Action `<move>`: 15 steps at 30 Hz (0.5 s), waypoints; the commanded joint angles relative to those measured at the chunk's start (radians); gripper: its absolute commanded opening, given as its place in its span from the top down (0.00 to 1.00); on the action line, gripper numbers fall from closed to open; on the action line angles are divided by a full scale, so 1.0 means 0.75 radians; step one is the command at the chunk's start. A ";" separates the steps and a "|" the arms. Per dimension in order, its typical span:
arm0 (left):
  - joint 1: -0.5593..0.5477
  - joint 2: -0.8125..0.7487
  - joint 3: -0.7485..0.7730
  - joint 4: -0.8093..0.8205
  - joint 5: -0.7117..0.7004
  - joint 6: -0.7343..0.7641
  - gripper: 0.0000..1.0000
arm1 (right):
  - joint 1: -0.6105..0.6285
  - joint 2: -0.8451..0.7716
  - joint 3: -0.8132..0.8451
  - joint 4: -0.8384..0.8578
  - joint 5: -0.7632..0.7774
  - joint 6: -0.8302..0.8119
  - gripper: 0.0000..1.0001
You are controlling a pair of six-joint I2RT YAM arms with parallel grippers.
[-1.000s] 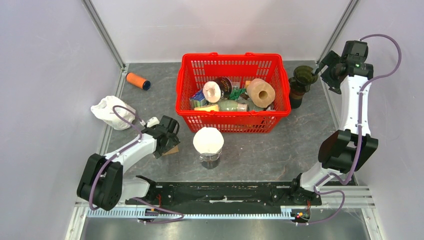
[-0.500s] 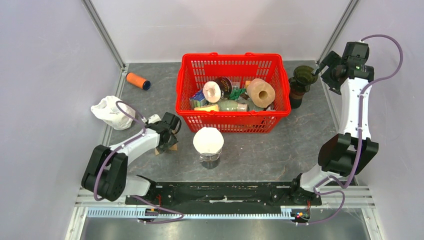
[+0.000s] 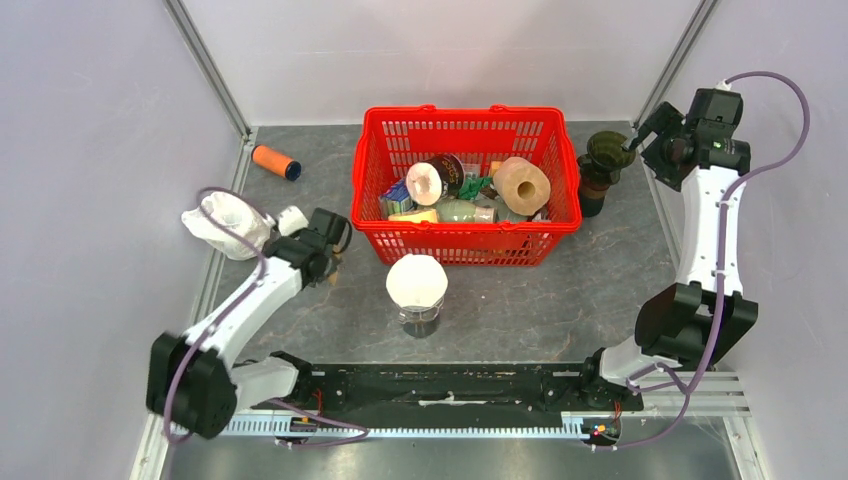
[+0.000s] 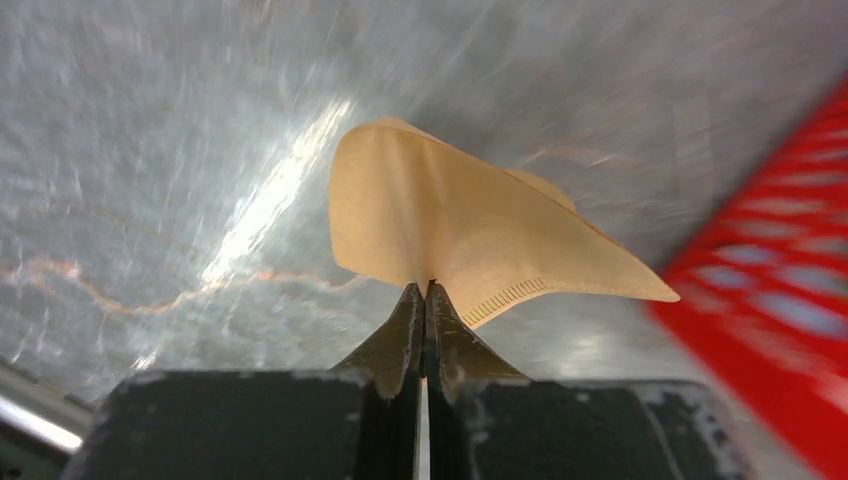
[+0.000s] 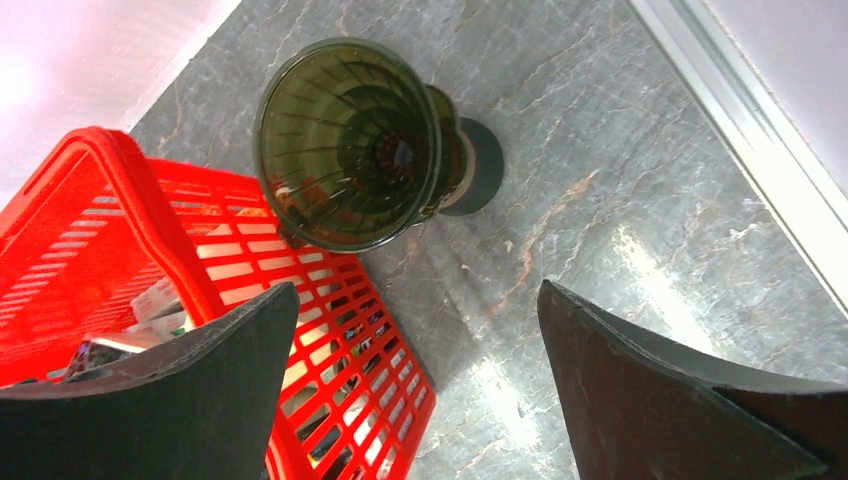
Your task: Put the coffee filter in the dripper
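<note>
A brown paper coffee filter (image 4: 450, 225) hangs off the table, pinched at its lower edge by my left gripper (image 4: 427, 292), which is shut on it. In the top view the left gripper (image 3: 333, 258) is left of the red basket, and the filter barely shows there. The dripper (image 3: 603, 152) is a dark green ribbed cone on a stand, upright at the basket's right end. My right gripper (image 5: 417, 288) hovers above the dripper (image 5: 350, 140), open wide with nothing between its fingers.
A red basket (image 3: 465, 250) full of odds and ends stands at the middle back. In front of it is a glass jar with a white domed top (image 3: 417, 282). An orange cylinder (image 3: 275, 161) and a crumpled white bag (image 3: 222, 222) lie at the left.
My left gripper closed on the coffee filter and lifted it off the table, moving back and left. The right arm hardly moved.
</note>
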 commanded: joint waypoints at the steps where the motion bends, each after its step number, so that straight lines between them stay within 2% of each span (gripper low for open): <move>1: 0.005 -0.308 0.234 -0.075 -0.221 -0.011 0.98 | 0.015 -0.107 -0.026 0.066 -0.096 0.019 0.03; 3: 0.005 -0.437 0.275 -0.010 -0.253 0.029 0.98 | 0.023 -0.142 -0.044 0.083 -0.141 0.025 0.03; 5: 0.005 -0.562 0.280 0.194 -0.238 0.150 0.98 | 0.031 -0.173 -0.060 0.106 -0.222 0.034 0.03; 7: 0.006 -0.653 0.267 0.473 -0.102 0.289 0.98 | 0.039 -0.196 -0.078 0.129 -0.369 0.041 0.03; 9: 0.004 -0.679 0.229 0.849 0.217 0.504 0.98 | 0.059 -0.221 -0.100 0.164 -0.554 0.035 0.03; 11: 0.003 -0.597 0.296 1.010 0.616 0.655 0.98 | 0.103 -0.250 -0.117 0.192 -0.713 0.010 0.03; 13: -0.004 -0.422 0.471 0.972 0.999 0.797 0.98 | 0.177 -0.281 -0.127 0.210 -0.832 -0.033 0.03; 15: -0.031 -0.218 0.664 0.817 1.421 1.016 0.98 | 0.277 -0.316 -0.135 0.214 -0.904 -0.085 0.03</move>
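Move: The left hand already grips the brown coffee filter off the table. The green dripper stands some 58 cm to its right, 20 ahead and 7 higher; the red basket's middle is about 29 right and 17 ahead, and the white-filtered clear dripper about 19 right and 8 back. From the open right hand the brown filter is roughly 62 cm left, 13 back and 22 below, and the green dripper about 8 ahead, 5 left and 14 below. Straight up and fast, over 30 cm, the left hand carries the pinched brown filter, tipping its fingers some 60 degrees up to about level, then swings right towards the basket and the other hand. The right hand, wide open and empty, sweeps left about 12 cm above the green dripper, rising and turning counter-clockwise towards the brown filter. ##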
